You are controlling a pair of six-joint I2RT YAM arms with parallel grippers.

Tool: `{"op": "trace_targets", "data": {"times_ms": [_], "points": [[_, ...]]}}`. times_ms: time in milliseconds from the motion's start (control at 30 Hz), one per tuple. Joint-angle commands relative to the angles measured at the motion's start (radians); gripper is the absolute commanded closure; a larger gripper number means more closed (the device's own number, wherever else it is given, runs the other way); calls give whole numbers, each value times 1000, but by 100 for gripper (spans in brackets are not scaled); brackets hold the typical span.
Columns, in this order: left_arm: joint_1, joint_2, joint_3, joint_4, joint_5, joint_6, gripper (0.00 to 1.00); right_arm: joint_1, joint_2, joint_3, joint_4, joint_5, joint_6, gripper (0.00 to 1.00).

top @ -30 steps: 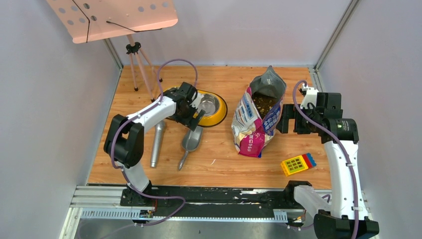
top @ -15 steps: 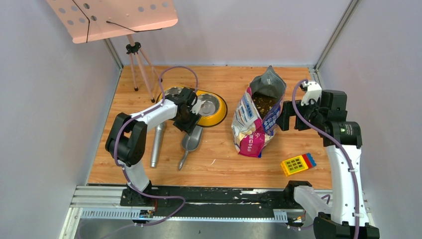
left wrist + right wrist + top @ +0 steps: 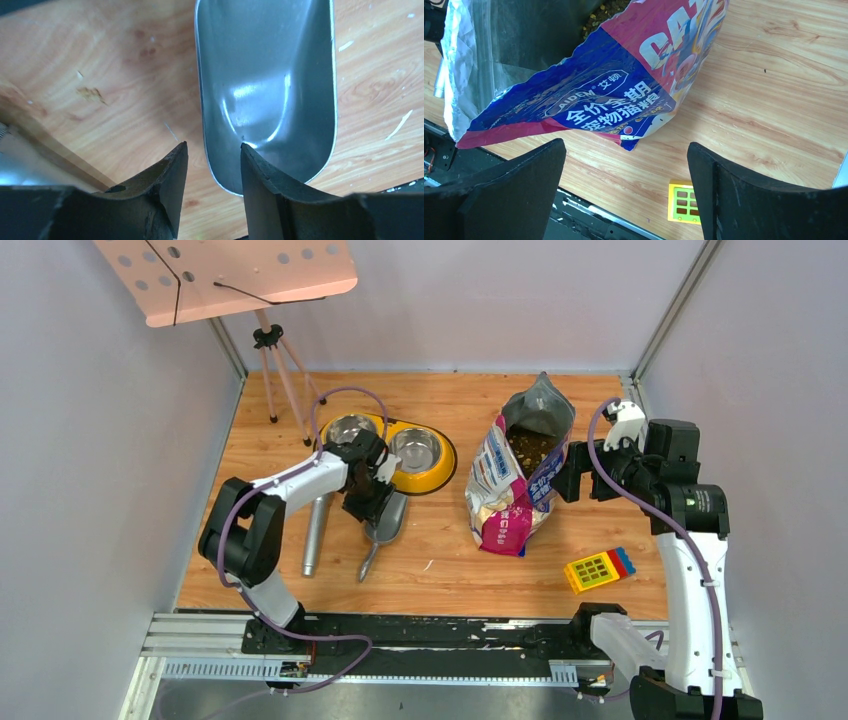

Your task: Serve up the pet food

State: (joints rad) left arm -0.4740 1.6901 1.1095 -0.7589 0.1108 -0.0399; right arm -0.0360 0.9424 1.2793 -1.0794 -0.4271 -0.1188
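The pet food [image 3: 530, 446] shows as dark kibble in the open mouth of the glossy cat food bag [image 3: 512, 488], which leans at centre right. In the right wrist view the kibble [image 3: 600, 14] peeks past the bag's [image 3: 624, 75] torn top. A grey metal scoop [image 3: 385, 522] lies on the wood just in front of the yellow double-bowl feeder [image 3: 436, 472]. My left gripper [image 3: 372, 508] hangs low over the scoop's bowl. Its jaws [image 3: 213, 147] are half closed and straddle the scoop's [image 3: 270, 75] left rim with gaps on both sides. My right gripper [image 3: 580, 480] [image 3: 626, 146] stands wide open beside the bag's right side, holding nothing.
A grey metal cylinder [image 3: 315, 530] lies left of the scoop. A yellow toy block [image 3: 598, 568] [image 3: 684, 202] sits near the right front. A tripod [image 3: 280, 380] under a pink perforated panel [image 3: 230, 275] stands at the back left. Grey walls enclose the wooden table [image 3: 440, 570].
My left gripper came forward from above the feeder down to the scoop's bowl, and its jaws narrowed. The right gripper rose a little.
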Motion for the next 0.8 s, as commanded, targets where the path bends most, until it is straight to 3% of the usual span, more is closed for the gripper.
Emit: {"op": "trace_targets", "data": {"times_ms": [0,400,600,767], "points": [[12,-63,-37,15,35,-34,50,-1,-12,36,32,-33,-16,7],[12,-21,-32,53,48,-15,73,-1,4,55,30,-36,-6,9],[12,-14,1,30,62,10,97,-1,1,69,25,-37,-10,9],[13,-90,76,-49,125,37,100,-1,13,151,18,-17,-21,6]]}}
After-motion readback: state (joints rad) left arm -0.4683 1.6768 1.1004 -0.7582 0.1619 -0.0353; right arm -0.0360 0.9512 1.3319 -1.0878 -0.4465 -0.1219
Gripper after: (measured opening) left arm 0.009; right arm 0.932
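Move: The scoop lies right under the left hand, its middle about 3 cm to the right, level front to back and 1 cm lower. The silver cylinder stands about 10 cm to the left and 2 cm back; the middle of the yellow bowl stand is some 14 cm ahead and 4 cm to the right. From the right hand the scoop is about 31 cm to the left, 3 cm ahead and 25 cm below. The left hand eases back about 1 cm, then forward-right, its fingers shutting at the scoop's left rim. ##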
